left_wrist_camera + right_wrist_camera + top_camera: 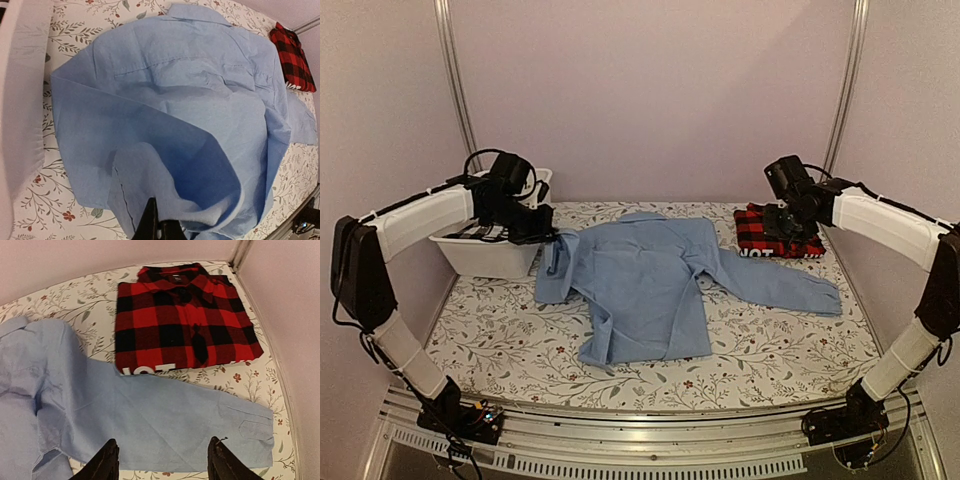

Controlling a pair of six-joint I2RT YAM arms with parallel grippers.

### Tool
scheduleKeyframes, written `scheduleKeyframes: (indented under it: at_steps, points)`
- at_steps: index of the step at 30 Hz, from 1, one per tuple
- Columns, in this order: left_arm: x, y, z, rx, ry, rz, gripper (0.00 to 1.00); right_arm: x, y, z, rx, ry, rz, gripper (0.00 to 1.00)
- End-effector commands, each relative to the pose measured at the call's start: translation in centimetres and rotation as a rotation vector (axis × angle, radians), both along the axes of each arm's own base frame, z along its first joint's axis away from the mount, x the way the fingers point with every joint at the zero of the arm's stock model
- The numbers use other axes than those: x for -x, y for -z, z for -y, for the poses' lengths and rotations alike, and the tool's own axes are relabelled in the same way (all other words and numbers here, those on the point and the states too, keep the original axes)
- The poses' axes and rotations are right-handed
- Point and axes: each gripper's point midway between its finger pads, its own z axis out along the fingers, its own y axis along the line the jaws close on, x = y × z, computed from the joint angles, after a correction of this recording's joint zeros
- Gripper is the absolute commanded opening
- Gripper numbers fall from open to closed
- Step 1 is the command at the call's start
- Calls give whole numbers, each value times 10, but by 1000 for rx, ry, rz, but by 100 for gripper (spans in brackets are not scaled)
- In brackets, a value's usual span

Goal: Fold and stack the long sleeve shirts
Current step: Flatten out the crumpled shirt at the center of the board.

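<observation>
The light blue long sleeve shirt (645,285) lies spread face down in the middle of the table, collar toward the back. Its right sleeve (175,415) stretches out to the right. My left gripper (548,232) is shut on a fold of the blue cloth (150,190) at the shirt's left side, lifted a little off the table. The red-and-black plaid shirt (185,315) sits folded at the back right corner, white lettering on its near edge. My right gripper (162,460) hangs open high above the blue sleeve, nothing between its fingers (107,462).
A white plastic bin (485,255) stands at the back left, its wall (22,100) right beside the lifted cloth. The floral tablecloth (770,350) shows around the shirts. Pink walls close the back and sides.
</observation>
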Motion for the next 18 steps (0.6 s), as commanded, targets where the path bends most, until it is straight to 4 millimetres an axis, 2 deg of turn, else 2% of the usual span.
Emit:
scheduleKeyframes:
  at_steps: [1, 4, 5, 7, 9, 14, 18]
  points:
    - [-4, 9, 38, 52, 53, 27, 0, 9, -6, -101, -146, -224, 21, 65]
    - [-7, 28, 39, 31, 34, -11, 0, 29, 1, -161, -180, -351, -4, 71]
    - [-8, 35, 37, 16, 23, -22, 0, 35, 11, -177, -171, -379, -29, 73]
    - [-10, 50, 30, -15, -4, -40, 1, 48, 25, -206, -175, -428, -66, 77]
    - [-10, 67, 28, -29, -13, -72, 1, 58, 44, -226, -184, -461, -101, 80]
    - [-15, 92, 21, -60, -45, -115, 1, 70, 81, -248, -201, -471, -172, 86]
    - [-22, 104, 12, -67, -71, -132, 1, 69, 110, -248, -176, -451, -214, 89]
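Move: The left hand, still pinching the left sleeve's cuff, has the crumpled cloth it is lowering towards about 17 cm below, some 2 cm ahead and 3 cm right; the white box stands about 15 cm to its left and 9 cm farther out. For the empty right hand, the loose front edge on the shirt's body lies about 21 cm left, 8 cm back and 18 cm down. The spread right sleeve is almost straight below it, 3 cm ahead, and the folded plaid shirt 15 cm ahead and 5 cm right. The right hand sweeps some 24 cm left and 7 cm back, away from the plaid shirt and in over the shirt's body, at first level and then sinking about 9 cm towards the front edge, turning roughly 30 degrees counter-clockwise while its half-open fingers spread nearly fully. The left hand keeps the cuff pinched in shut fingers, shifts about 3 cm right and then lowers it some 9 cm towards the cloth beneath. ##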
